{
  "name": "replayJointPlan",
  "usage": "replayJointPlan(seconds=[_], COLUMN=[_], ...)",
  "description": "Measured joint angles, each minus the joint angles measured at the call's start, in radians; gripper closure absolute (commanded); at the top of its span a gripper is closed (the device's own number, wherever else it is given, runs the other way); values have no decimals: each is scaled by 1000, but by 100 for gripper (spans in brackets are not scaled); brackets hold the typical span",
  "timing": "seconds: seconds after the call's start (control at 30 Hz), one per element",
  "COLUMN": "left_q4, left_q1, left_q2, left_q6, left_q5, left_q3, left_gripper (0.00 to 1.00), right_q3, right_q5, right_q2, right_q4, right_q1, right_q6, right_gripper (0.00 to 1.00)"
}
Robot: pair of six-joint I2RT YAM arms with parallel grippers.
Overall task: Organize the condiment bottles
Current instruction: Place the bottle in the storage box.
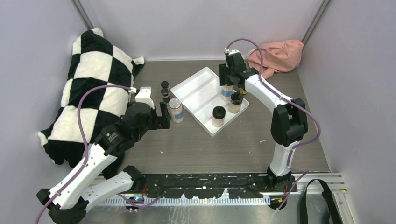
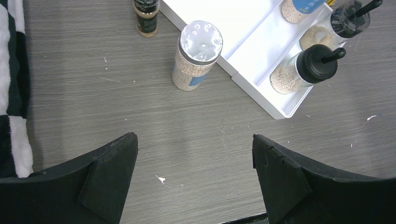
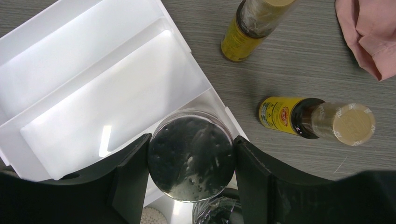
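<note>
My right gripper (image 1: 229, 77) (image 3: 190, 154) is shut on a silver-lidded, blue-labelled jar (image 1: 227, 92) (image 3: 191, 158), holding it upright at the far end of the white tray's (image 1: 196, 88) (image 3: 93, 93) right compartment. Two tan black-capped jars (image 1: 218, 115) (image 1: 235, 102) stand in that compartment nearer me. A second silver-lidded jar (image 1: 175, 110) (image 2: 198, 53) stands on the table left of the tray. My left gripper (image 1: 163, 114) (image 2: 194, 140) is open high above the table, holding nothing. Two tiny dark bottles (image 1: 165, 85) (image 1: 165, 94) stand behind that jar. Two amber bottles (image 3: 254, 25) (image 3: 308, 119) are on the table right of the tray.
A black-and-white checkered cushion (image 1: 88, 79) fills the left side against the wall. A pink cloth (image 1: 278, 53) (image 3: 369, 32) lies in the back right corner, close to the amber bottles. The tray's left compartment (image 2: 243, 28) holds nothing.
</note>
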Motion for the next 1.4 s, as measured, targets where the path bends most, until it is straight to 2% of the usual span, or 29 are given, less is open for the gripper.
replayJointPlan(seconds=[0.3, 0.37, 0.6, 0.77, 0.83, 1.17, 1.4], left_q4=[3, 3, 3, 3, 3, 3, 3], left_q1=[0, 0, 0, 0, 0, 0, 0], left_q2=[2, 3, 7, 8, 8, 8, 5], left_q6=[0, 0, 0, 0, 0, -1, -2], left_q5=[0, -2, -7, -7, -7, -7, -7], left_q3=[0, 0, 0, 0, 0, 0, 0], left_gripper=[7, 7, 7, 6, 6, 6, 6], right_q3=[-16, -16, -17, -18, -17, -14, 50], right_q5=[-13, -14, -18, -22, -25, -35, -40], right_q2=[12, 14, 15, 15, 15, 15, 8], right_q4=[40, 45, 51, 55, 58, 58, 30], right_q1=[-9, -11, -14, -14, -14, -14, -4], right_q6=[9, 9, 12, 13, 14, 7, -18], right_gripper=[99, 95, 36, 17, 6, 5, 7])
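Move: The right hand still grips the silver-lidded jar at the storage box's outer right end; the box's middle lies about 6 cm to its left, 1 cm back and 7 cm below. The clear-topped jar stands some 4 cm back and 3 cm right, the black-lidded jar 9 cm back and 3 cm left, and the nearer yellow-label bottle 2 cm ahead and 6 cm right. From the left hand the box's middle is roughly 19 cm ahead, 14 cm right and 17 cm down. The right hand sinks slightly, edges forward about 1 cm, releases the silver-lidded jar and lifts about 2.5 cm. ##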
